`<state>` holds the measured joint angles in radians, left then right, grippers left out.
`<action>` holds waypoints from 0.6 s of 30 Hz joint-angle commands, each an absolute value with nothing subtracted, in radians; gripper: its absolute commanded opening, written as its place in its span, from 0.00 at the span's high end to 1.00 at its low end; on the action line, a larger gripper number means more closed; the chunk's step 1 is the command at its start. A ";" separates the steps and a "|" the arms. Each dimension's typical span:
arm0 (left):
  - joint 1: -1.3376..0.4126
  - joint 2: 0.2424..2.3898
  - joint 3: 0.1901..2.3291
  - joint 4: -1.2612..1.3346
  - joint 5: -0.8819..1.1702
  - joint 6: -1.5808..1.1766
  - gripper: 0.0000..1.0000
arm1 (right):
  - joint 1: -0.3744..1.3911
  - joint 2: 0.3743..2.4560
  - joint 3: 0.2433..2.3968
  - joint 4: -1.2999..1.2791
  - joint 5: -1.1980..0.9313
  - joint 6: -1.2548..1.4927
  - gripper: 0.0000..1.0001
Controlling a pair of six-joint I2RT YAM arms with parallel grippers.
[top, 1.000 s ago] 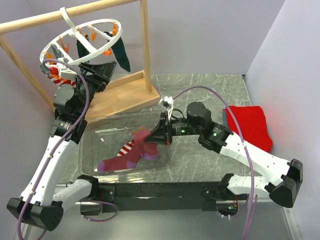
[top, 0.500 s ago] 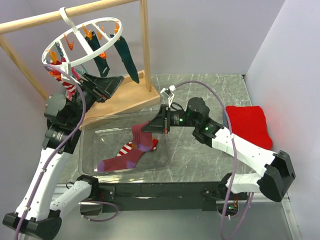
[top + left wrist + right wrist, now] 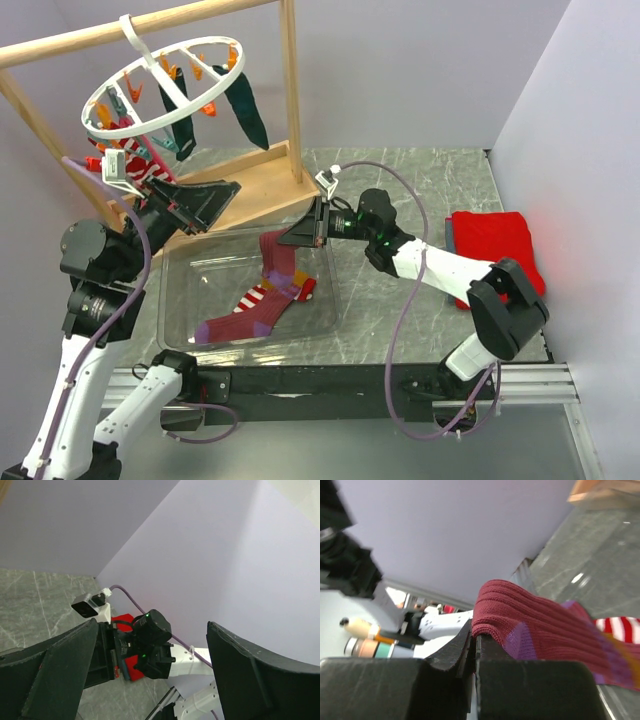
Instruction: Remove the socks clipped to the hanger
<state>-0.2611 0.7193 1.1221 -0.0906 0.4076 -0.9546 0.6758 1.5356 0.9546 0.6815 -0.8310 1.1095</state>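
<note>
The white ring hanger (image 3: 165, 85) hangs by its hook from the wooden rail. Clipped to it are dark teal socks (image 3: 245, 115), a red-and-white striped sock (image 3: 130, 165) and a pink one (image 3: 150, 152). My left gripper (image 3: 225, 200) is open and empty, below and to the right of the ring, and its fingers (image 3: 50, 675) stand wide apart. My right gripper (image 3: 300, 235) is shut on a maroon sock (image 3: 275, 255) with purple patches, which dangles over the clear bin (image 3: 170, 300); that maroon sock (image 3: 535, 625) is pinched at the right gripper (image 3: 474, 635) tips.
In the bin lie a purple-maroon sock (image 3: 240, 322) and a striped one (image 3: 262, 295). The wooden frame's base (image 3: 240, 185) and upright post (image 3: 292, 90) stand behind the bin. A folded red cloth (image 3: 495, 245) lies at the right. Purple walls close in on both sides.
My left gripper has drawn back and down from the ring and opened wider; the ring has swung. My right gripper has moved toward the frame and slightly down, still holding the maroon sock.
</note>
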 commanded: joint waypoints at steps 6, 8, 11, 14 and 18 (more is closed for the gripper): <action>-0.256 0.703 1.114 -0.117 0.457 -0.916 0.04 | 0.635 1.526 0.897 0.694 -0.772 1.039 1.00; -0.256 0.703 1.106 -0.109 0.463 -0.919 0.04 | 0.624 1.510 0.887 0.667 -0.758 1.019 1.00; -0.256 0.703 1.094 -0.098 0.474 -0.923 0.04 | 0.617 1.508 0.864 0.650 -0.741 1.003 1.00; -0.256 0.698 1.088 -0.089 0.480 -0.927 0.04 | 0.627 1.535 0.819 0.731 -0.691 1.082 1.00; -0.256 0.692 1.086 -0.107 0.474 -0.917 0.04 | 0.692 1.649 0.796 1.031 -0.625 1.276 1.00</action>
<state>-0.2611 0.7082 1.0836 -0.1257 0.4549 -0.9367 0.6327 1.5616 0.7975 0.7357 -0.7097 1.1057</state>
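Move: The maroon sock pinched in the right fingers is to go down into the clear tray, whose middle lies about 9 cm to that hand's left, level with it fore and aft, and some 22 cm below. In the tray, the striped sock lies about 3 cm left and 1 cm back, the other maroon sock about 9 cm left and 6 cm back. The wooden base is about 24 cm ahead, 12 cm left. From the left hand, the tray's middle is some 40 cm below, 2 cm ahead and 3 cm right. The maroon sock, still pinched in the shut right fingers, is lowered about 6 cm towards the socks in the tray, while the right hand also eases some 3 cm forward and a little to the right, turning roughly 10 degrees clockwise. The open, empty left hand sinks about 2 cm clear of the tray. ##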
